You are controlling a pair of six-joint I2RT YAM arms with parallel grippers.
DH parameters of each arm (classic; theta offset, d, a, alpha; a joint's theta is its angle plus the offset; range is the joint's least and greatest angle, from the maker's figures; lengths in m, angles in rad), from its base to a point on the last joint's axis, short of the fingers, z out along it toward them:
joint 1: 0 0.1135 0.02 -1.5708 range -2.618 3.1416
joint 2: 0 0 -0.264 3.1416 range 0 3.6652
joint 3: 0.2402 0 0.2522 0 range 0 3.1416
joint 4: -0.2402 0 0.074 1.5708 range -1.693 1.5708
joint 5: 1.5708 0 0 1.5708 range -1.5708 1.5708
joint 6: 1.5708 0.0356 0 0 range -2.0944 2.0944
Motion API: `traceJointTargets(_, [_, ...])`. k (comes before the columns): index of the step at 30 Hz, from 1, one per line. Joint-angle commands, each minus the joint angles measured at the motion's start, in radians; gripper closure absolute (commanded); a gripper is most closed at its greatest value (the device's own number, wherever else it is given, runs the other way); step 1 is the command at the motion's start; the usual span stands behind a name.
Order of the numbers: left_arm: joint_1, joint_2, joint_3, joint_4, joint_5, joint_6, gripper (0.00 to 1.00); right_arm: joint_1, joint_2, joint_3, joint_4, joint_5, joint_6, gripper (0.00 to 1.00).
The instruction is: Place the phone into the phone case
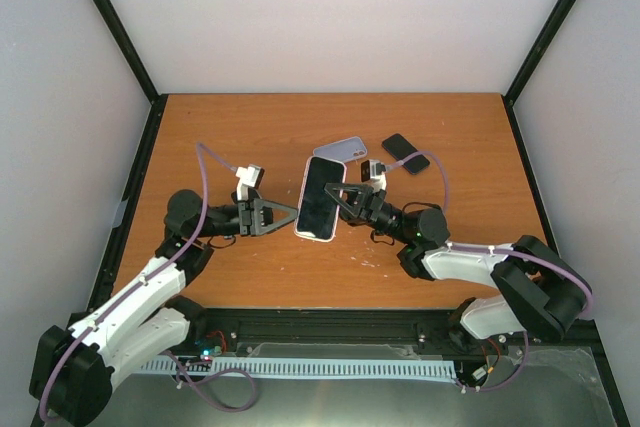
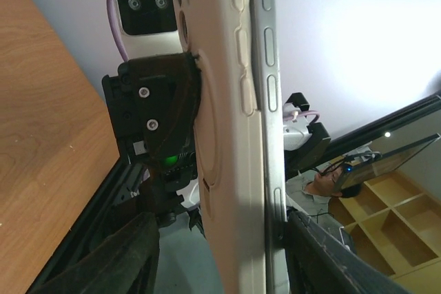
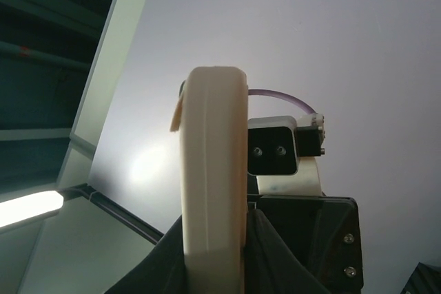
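Observation:
The phone (image 1: 319, 197), dark screen up, lies against a cream phone case (image 1: 303, 209) and is held above the table's middle between both grippers. In the left wrist view the case (image 2: 224, 135) and the phone's silver edge (image 2: 265, 67) stand edge-on, the edge standing proud of the case. My left gripper (image 1: 290, 215) straddles them (image 2: 220, 246): one finger (image 2: 324, 253) touches the phone's edge, the other (image 2: 117, 253) stands apart from the case. My right gripper (image 1: 347, 197) is shut on the case (image 3: 213, 170) from the other side (image 3: 213, 246).
A clear lavender case (image 1: 340, 150) and a second black phone (image 1: 405, 153) lie on the wooden table (image 1: 220, 137) behind the grippers. White walls and black frame posts enclose the table.

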Motion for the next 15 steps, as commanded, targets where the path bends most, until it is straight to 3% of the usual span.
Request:
traceJointTargets(1, [-0.011, 0.01, 0.074, -0.124, -0.01, 0.109, 0.5, 0.005, 0.008, 0.006, 0.139, 0.015, -0.021, 0.82])
traceJointTargets(4, [-0.011, 0.009, 0.1, -0.206, -0.023, 0.161, 0.53, 0.005, 0.017, -0.008, 0.091, 0.017, -0.047, 0.83])
traceJointTargets(10, [-0.01, 0.012, 0.099, -0.233, -0.033, 0.19, 0.67, 0.005, 0.066, -0.021, 0.162, 0.026, -0.017, 0.83])
traceJointTargets(15, [-0.011, 0.012, 0.098, -0.241, -0.034, 0.199, 0.67, 0.005, 0.08, -0.029, 0.174, 0.03, -0.009, 0.83])
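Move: The phone, lying loosely in its case in the right hand's grip, has its middle about 5 cm to the left hand's right and 3 cm ahead, roughly level. From the right hand that middle lies 3 cm left, 2 cm back and 1 cm down. On the table some 33 cm below the right hand, the lavender case is about 31 cm ahead and 3 cm right, the black spare phone 30 cm ahead and 23 cm right. Right hand lowers the held phone and case about 3.5 cm; left sinks 1.5 cm, narrowing its fingers around them. ##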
